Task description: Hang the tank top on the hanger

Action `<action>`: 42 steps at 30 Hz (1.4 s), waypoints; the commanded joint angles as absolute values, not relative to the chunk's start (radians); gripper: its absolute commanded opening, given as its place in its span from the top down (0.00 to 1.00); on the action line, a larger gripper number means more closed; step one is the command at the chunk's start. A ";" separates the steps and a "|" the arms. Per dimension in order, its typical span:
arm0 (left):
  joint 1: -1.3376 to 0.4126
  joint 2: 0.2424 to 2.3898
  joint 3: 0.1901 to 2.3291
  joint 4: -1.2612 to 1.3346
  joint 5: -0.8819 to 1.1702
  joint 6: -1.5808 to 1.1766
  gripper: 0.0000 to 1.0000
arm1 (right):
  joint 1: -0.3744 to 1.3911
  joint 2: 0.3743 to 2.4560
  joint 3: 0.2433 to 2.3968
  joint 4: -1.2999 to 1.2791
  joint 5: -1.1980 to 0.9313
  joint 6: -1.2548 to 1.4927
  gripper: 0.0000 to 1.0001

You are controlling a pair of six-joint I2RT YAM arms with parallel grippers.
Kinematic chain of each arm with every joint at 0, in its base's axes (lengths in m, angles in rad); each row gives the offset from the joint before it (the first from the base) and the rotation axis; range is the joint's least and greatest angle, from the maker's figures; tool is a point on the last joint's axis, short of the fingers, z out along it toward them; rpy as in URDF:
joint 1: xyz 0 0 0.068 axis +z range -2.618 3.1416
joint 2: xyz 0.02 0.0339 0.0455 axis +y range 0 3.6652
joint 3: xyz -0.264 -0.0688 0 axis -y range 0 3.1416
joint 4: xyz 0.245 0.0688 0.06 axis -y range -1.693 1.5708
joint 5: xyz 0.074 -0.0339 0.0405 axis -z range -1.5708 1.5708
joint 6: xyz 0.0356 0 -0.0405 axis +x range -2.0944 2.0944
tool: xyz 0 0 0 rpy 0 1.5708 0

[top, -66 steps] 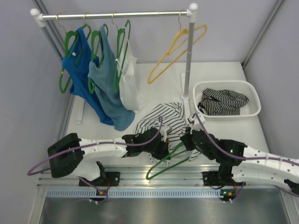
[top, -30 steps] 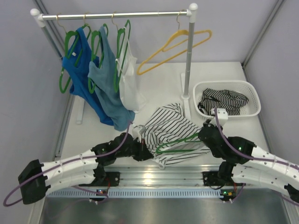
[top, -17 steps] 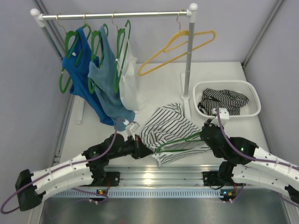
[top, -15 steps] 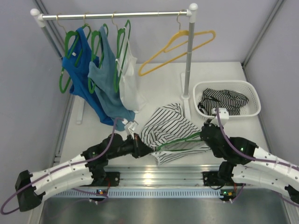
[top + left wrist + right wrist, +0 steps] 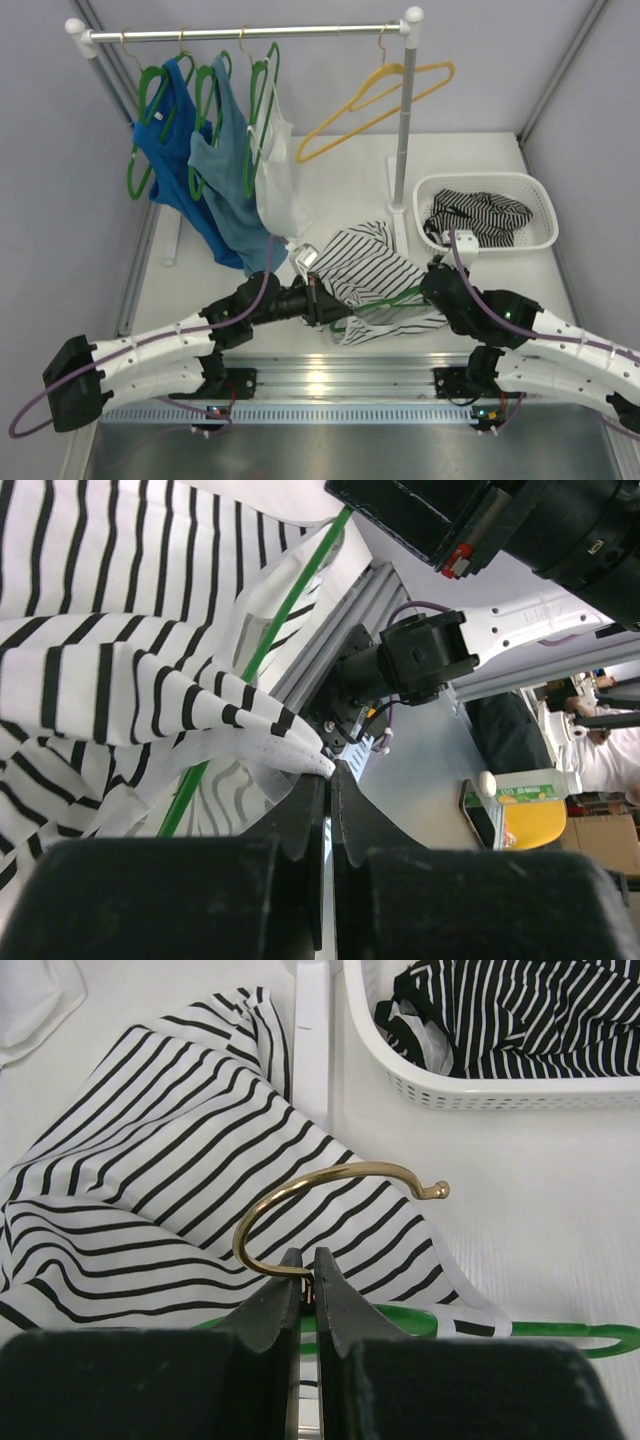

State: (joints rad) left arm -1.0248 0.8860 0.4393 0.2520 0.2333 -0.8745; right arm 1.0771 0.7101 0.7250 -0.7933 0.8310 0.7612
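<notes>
The white tank top (image 5: 365, 262) with thin black stripes lies crumpled on the table in front of the arms. In the left wrist view my left gripper (image 5: 328, 770) is shut on a hem fold of the tank top (image 5: 130, 670), and the green hanger (image 5: 290, 600) runs under the cloth. My right gripper (image 5: 308, 1258) is shut on the base of the brass hook (image 5: 300, 1185), with the hanger's green bar (image 5: 540, 1335) just beyond its fingertips. From above, the left gripper (image 5: 318, 300) and right gripper (image 5: 432, 285) flank the hanger (image 5: 385, 303), which is partly inside the garment.
A rail (image 5: 240, 33) at the back carries blue (image 5: 170, 150), teal (image 5: 235, 190) and white (image 5: 280, 180) tops on green hangers, plus a bare yellow hanger (image 5: 375, 95). The rack post (image 5: 402, 130) stands beside a white basket (image 5: 540, 235) holding a dark striped garment (image 5: 478, 217).
My left gripper has moved up, carrying the hem over the hanger's left end. The right gripper and hanger have shifted only slightly.
</notes>
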 commanded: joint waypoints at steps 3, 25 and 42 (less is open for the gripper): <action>-1.022 0.922 0.515 0.414 0.278 -0.870 0.94 | 1.062 0.715 0.822 -0.736 0.818 0.782 1.00; -1.022 0.843 0.423 0.430 0.051 -0.830 0.83 | 1.060 0.700 0.815 -0.723 0.732 0.821 1.00; -1.022 0.772 0.463 0.147 0.086 -0.721 0.59 | 1.058 0.686 0.825 -0.738 0.722 0.818 1.00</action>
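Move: Just below the left hand, which already pinches the tank top's strap, lies the green hanger's left end, about 4 cm to its left, 1 cm back and 6 cm down. The tank top's body lies some 15 cm ahead of that hand, 4 cm to its right and 13 cm below. From the right hand, still holding the hanger's hook, the pinched strap is about 16 cm left, 6 cm back and roughly level. Loosening its pinch on the strap, the left hand rises about 4 cm and goes forward 3 cm, drifting slightly right, then swings back left over the hanger's left arm, turning some 10 degrees counter-clockwise, and sinks about 5 cm while the fingers open to nearly half. The right hand keeps the hook and brings the hanger 2–3 cm left and up, rolling its left side up. ##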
